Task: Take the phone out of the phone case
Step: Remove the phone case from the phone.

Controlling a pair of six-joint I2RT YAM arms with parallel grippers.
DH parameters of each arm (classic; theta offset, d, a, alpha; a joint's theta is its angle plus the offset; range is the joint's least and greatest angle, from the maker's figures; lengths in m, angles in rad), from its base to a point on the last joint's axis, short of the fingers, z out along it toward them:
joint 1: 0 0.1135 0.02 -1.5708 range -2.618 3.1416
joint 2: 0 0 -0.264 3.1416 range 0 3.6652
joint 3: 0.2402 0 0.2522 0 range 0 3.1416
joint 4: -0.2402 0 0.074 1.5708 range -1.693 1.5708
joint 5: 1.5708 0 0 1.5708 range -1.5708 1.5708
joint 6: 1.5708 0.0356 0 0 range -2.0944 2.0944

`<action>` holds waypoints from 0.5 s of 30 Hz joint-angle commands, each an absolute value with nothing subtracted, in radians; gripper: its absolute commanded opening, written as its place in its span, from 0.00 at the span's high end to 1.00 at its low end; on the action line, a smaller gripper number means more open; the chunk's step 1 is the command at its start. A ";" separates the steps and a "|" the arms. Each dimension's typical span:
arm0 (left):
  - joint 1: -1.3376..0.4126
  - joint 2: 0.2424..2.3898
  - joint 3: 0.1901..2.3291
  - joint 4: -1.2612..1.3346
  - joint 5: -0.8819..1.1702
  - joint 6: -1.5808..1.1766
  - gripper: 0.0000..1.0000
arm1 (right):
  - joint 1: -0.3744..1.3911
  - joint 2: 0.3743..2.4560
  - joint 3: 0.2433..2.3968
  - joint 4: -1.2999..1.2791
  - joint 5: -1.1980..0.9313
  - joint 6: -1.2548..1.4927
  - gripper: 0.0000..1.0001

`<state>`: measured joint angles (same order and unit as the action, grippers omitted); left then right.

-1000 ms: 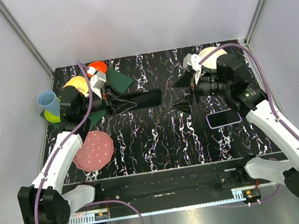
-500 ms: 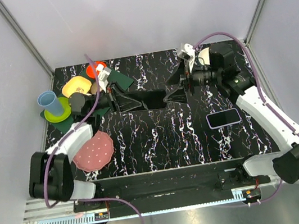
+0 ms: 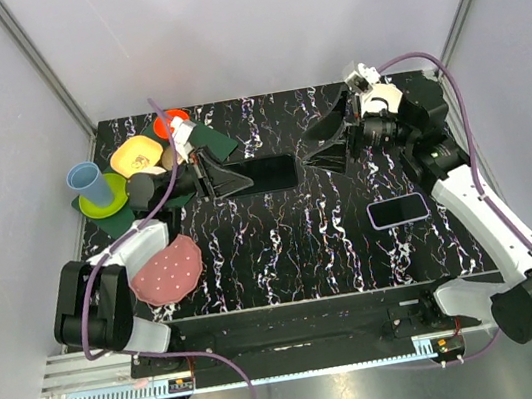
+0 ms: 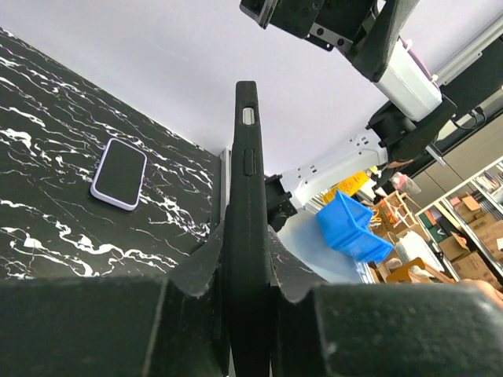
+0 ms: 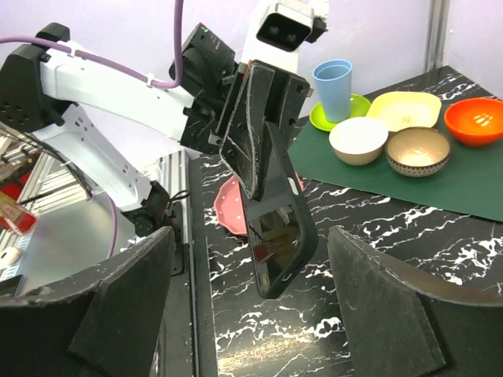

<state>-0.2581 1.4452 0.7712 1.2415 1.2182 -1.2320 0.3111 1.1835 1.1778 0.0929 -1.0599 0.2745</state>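
A black phone case (image 3: 264,174) is held off the table with my left gripper (image 3: 217,180) shut on one end. In the right wrist view the phone (image 5: 277,224) sits inside the case, its glossy screen facing that camera, with the black rim around it. In the left wrist view the case (image 4: 247,181) shows edge-on, pinched between the fingers. My right gripper (image 3: 307,150) is open just right of the case's free end. Its fingers (image 5: 118,314) stand wide on either side and touch nothing. A second phone in a lilac case (image 3: 397,210) lies flat at right.
On a green mat (image 3: 212,145) at back left stand a blue cup (image 3: 86,180), a yellow bowl (image 3: 136,155) and an orange bowl (image 3: 171,123). A pink plate (image 3: 166,269) lies front left. Grey walls enclose the table.
My left arm held the case nearly still near the table's middle. My right gripper came up to the case's free end, then drew back and up a little, jaws slightly narrower.
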 commanded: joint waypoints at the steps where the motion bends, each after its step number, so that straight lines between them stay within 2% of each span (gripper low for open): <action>1: -0.271 1.457 0.772 1.623 1.115 -1.233 1.00 | 0.307 1.167 1.135 0.181 -0.987 0.320 0.16; 5: -0.290 1.463 0.720 1.629 1.082 -1.209 1.00 | 0.307 1.175 1.028 0.365 -0.954 0.396 0.21; 9: -0.311 1.460 0.687 1.629 1.060 -1.169 1.00 | 0.307 1.204 0.965 0.507 -0.954 0.506 0.33; 11: -0.314 1.459 0.683 1.631 1.061 -1.157 1.00 | 0.307 1.213 0.924 0.619 -0.974 0.575 0.35; 15: -0.316 1.427 0.672 1.629 1.078 -1.140 1.00 | 0.305 1.209 0.890 0.670 -0.974 0.603 0.43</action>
<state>-0.3130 1.4704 0.6708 1.2510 1.1244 -1.1854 0.3111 1.2190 0.9062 0.4835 -0.9794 0.5194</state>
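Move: The left gripper already holds the phone in its black case by one end; the phone's middle is roughly 5 cm to that hand's right, straight ahead at about its height. From the right hand the cased phone's middle lies about 11 cm left, 1 cm ahead and 5 cm lower. The purple-edged phone on the table is some 15 cm to the right hand's right, level with it and about 32 cm down. Bring the open right gripper down about 5.5 cm and some 2 cm forward towards the free end of the cased phone, rolling the hand roughly 10 degrees so its top leans forward, and narrow the fingers partway without shutting them. Meanwhile lower the left hand about 3 cm and ease it slightly right, keeping its grip. ##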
